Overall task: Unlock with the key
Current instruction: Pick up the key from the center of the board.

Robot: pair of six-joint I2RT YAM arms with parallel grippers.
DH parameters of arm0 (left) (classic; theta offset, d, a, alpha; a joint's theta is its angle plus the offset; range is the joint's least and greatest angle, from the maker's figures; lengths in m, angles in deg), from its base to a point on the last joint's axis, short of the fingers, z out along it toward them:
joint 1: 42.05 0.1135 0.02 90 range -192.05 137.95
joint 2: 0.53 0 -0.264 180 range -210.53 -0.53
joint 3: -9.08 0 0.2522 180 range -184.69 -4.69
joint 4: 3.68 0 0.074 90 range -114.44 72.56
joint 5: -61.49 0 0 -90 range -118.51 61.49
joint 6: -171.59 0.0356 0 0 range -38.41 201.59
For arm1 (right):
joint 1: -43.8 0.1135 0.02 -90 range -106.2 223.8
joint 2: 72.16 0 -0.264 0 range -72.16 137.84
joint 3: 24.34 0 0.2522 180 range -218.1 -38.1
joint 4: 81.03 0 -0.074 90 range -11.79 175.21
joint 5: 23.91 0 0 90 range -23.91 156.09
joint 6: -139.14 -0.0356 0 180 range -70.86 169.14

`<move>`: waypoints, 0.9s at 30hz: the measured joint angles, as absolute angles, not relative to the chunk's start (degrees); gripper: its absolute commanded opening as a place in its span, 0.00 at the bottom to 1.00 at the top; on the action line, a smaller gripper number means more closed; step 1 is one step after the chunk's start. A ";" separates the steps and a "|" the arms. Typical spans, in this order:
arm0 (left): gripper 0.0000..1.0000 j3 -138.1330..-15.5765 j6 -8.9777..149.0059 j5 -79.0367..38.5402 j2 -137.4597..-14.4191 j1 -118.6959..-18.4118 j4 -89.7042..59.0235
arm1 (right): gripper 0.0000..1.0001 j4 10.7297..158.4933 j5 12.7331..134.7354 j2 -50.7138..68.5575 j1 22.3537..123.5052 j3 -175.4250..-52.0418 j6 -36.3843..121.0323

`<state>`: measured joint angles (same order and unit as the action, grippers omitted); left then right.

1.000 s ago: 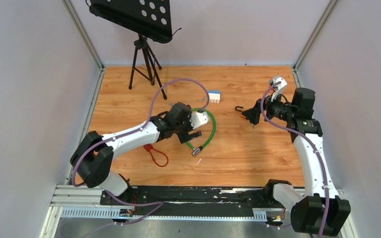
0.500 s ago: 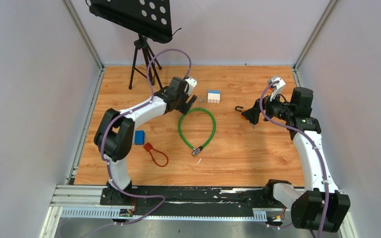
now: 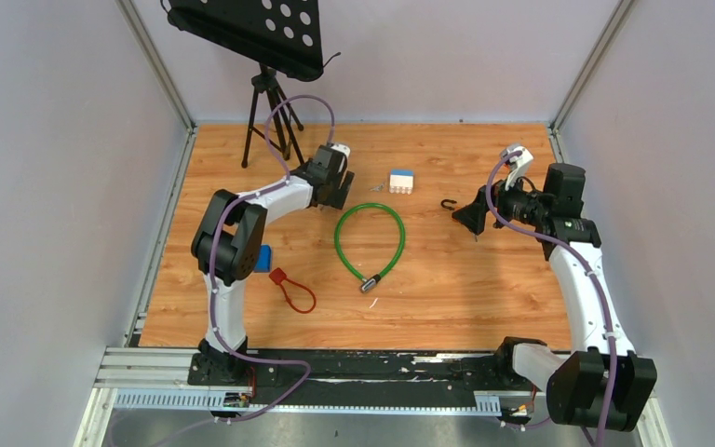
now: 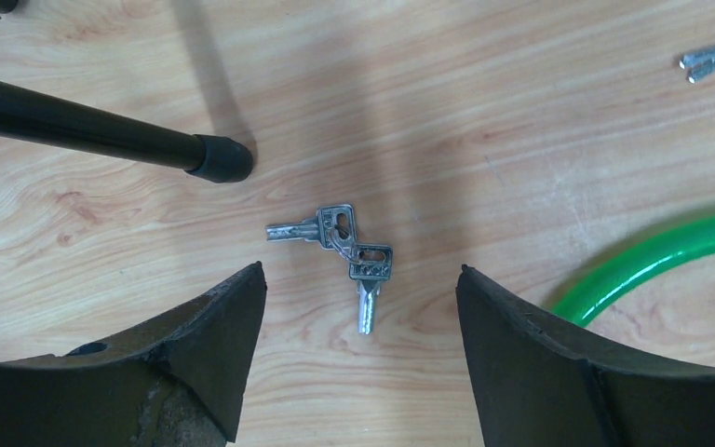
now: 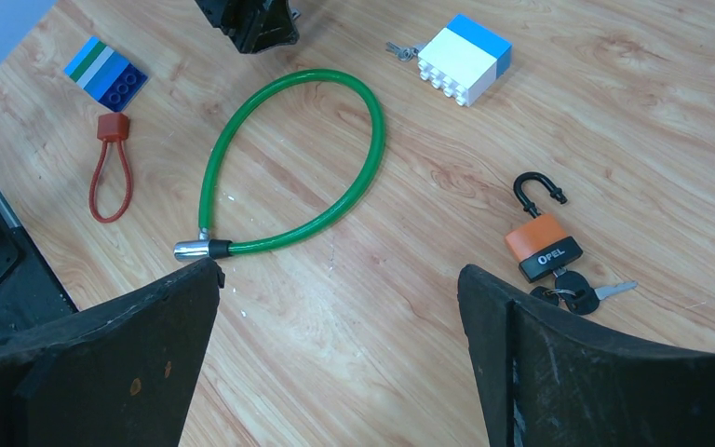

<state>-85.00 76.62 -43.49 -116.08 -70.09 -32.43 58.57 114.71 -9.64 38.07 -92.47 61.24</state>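
Note:
Two silver keys on a ring (image 4: pixel 344 244) lie flat on the wood. My left gripper (image 4: pixel 360 270) is open just above them, a finger on each side, touching nothing; it shows in the top view (image 3: pixel 337 190) too. A green cable lock (image 3: pixel 370 237) lies looped mid-table, its metal end (image 5: pixel 191 249) at the front. An orange padlock (image 5: pixel 542 244) with its shackle open lies flat, a black-headed key (image 5: pixel 573 296) in its base. My right gripper (image 5: pixel 340 265) is open and empty, held above the table near the padlock, also in the top view (image 3: pixel 470 216).
A tripod foot (image 4: pixel 219 158) of the music stand (image 3: pixel 275 121) rests just left of the keys. A white and blue block (image 3: pixel 401 181) has another small key pair (image 5: pixel 398 49) beside it. A blue brick (image 3: pixel 262 257) and a red loop (image 3: pixel 293 291) lie front left.
My left arm has swung from over the green cable back and left, stopping over the silver keys by the tripod foot. The right arm has barely moved.

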 measured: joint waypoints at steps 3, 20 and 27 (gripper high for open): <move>0.73 -85.00 75.33 -43.67 -116.54 -69.45 -30.98 | 1.00 58.38 114.74 -9.59 38.07 -92.47 61.24; 0.49 -85.00 71.81 -41.53 -118.81 -67.51 -28.32 | 1.00 58.05 114.82 -9.33 38.07 -92.47 61.26; 0.41 -85.00 70.65 -40.00 -119.18 -66.15 -27.68 | 1.00 58.07 115.09 -9.33 38.07 -92.47 61.26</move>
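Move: The keys in the middle of the board lie just ahead of the left hand, about 3 cm forward, 1 cm to its left and 3 cm below. The tripod foot stands some 4 cm farther out than the keys and 4 cm left of them. The green cable loop's middle is about 8 cm back and 10 cm right of the hand, the second key pair 6 cm ahead and 12 cm right. From the right hand these middle keys are roughly 16 cm forward, 30 cm left and 21 cm below. Ease the left gripper about 2 cm forward, nearly as far down and a little left, onto the keys by the tripod foot; do most of the sinking early, then creep. Roll the wrist slightly, left side dropping, with a slight counter-clockwise turn, under 10 degrees in all. Meanwhile narrow the fingers from nearly wide open to just under half open, one each side of the joined key heads, without gripping yet. ##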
